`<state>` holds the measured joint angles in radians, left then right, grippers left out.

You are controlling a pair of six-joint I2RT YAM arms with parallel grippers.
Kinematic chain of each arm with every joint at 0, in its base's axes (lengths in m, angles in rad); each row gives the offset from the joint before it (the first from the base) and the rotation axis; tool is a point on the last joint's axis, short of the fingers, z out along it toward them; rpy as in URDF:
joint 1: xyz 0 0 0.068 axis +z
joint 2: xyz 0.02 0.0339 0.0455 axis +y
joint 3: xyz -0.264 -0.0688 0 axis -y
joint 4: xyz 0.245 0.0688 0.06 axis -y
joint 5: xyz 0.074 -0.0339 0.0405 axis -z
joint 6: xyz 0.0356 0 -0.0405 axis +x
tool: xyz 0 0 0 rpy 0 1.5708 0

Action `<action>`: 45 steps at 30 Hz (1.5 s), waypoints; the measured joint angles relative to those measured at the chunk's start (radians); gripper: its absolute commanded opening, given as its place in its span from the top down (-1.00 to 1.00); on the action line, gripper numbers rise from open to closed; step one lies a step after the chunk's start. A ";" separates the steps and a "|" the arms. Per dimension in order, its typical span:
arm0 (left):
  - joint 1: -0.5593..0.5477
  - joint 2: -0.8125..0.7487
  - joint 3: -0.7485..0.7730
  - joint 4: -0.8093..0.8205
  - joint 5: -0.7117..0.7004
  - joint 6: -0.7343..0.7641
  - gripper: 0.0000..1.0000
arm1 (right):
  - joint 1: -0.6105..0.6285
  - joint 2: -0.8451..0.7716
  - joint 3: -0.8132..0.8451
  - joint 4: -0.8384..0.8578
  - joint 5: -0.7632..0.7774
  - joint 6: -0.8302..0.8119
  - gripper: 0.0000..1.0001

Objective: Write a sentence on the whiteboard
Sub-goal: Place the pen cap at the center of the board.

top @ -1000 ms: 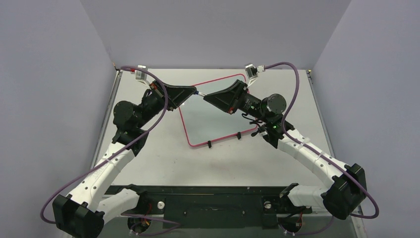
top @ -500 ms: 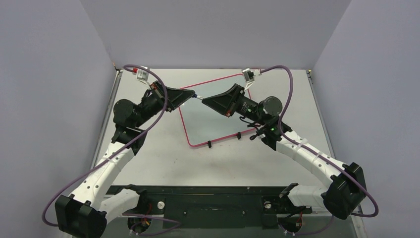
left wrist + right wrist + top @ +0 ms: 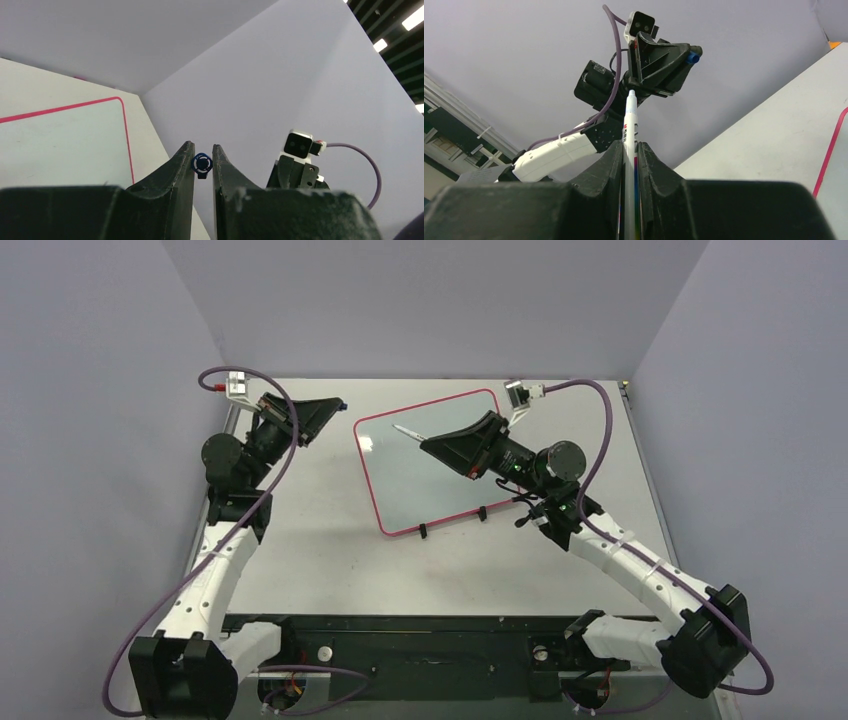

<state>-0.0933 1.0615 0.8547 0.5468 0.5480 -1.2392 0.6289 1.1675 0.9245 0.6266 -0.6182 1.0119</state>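
The whiteboard lies flat at the table's centre, red-rimmed, and no sentence is in view on it. My right gripper hovers over the board's upper left part, shut on a white marker whose bare tip points left. The right wrist view has the marker running up between the jaws of that gripper. My left gripper is left of the board above the table, shut on the small blue marker cap. In the right wrist view, the cap pokes out of the left gripper.
Two black clips sit on the board's near edge. Grey walls enclose the table on three sides. A black base rail runs along the near edge between the arm bases.
The grippers met tip to tip over the board's upper left corner. The left arm has since swung back to the left with the cap, leaving the marker bare in the right gripper.
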 measured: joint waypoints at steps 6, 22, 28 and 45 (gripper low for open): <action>0.114 -0.041 0.000 -0.207 -0.035 0.098 1.00 | -0.005 -0.020 -0.006 -0.052 0.002 -0.049 1.00; 0.134 0.003 -0.151 -0.816 -0.388 0.439 1.00 | -0.007 -0.082 -0.004 -0.477 0.150 -0.342 1.00; 0.126 0.074 -0.217 -0.845 -0.503 0.438 1.00 | -0.008 -0.082 0.002 -0.585 0.231 -0.402 1.00; 0.125 0.231 -0.283 -0.782 -0.571 0.410 0.11 | -0.007 -0.082 0.007 -0.723 0.323 -0.485 1.00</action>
<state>0.0315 1.2926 0.5713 -0.2352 -0.0231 -0.8291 0.6216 1.0859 0.9318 -0.0959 -0.2947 0.5270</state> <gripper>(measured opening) 0.415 0.113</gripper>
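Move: The cap in the left fingers goes to bare table beside the board, about 14 cm left of the left hand, 3 cm back and 38 cm below. The board's near-left corner lies roughly 5 cm back, 3 cm right and 39 cm below that hand; the board's centre about 15 cm ahead and 16 cm right. From the right hand, holding the pen, the board's centre is some 25 cm ahead, 3 cm right and 39 cm down; the cap's spot about 8 cm ahead and 27 cm left. Swing the left gripper out to the left, then take it steeply down nearly 40 cm to the bare table left of the board, tipping the fingers from nearly level to pointing down; there open them around the cap to let it go. Meanwhile lower the right gripper about 13 cm, easing forward and right, pen still gripped, its tip dipping towards the board. ##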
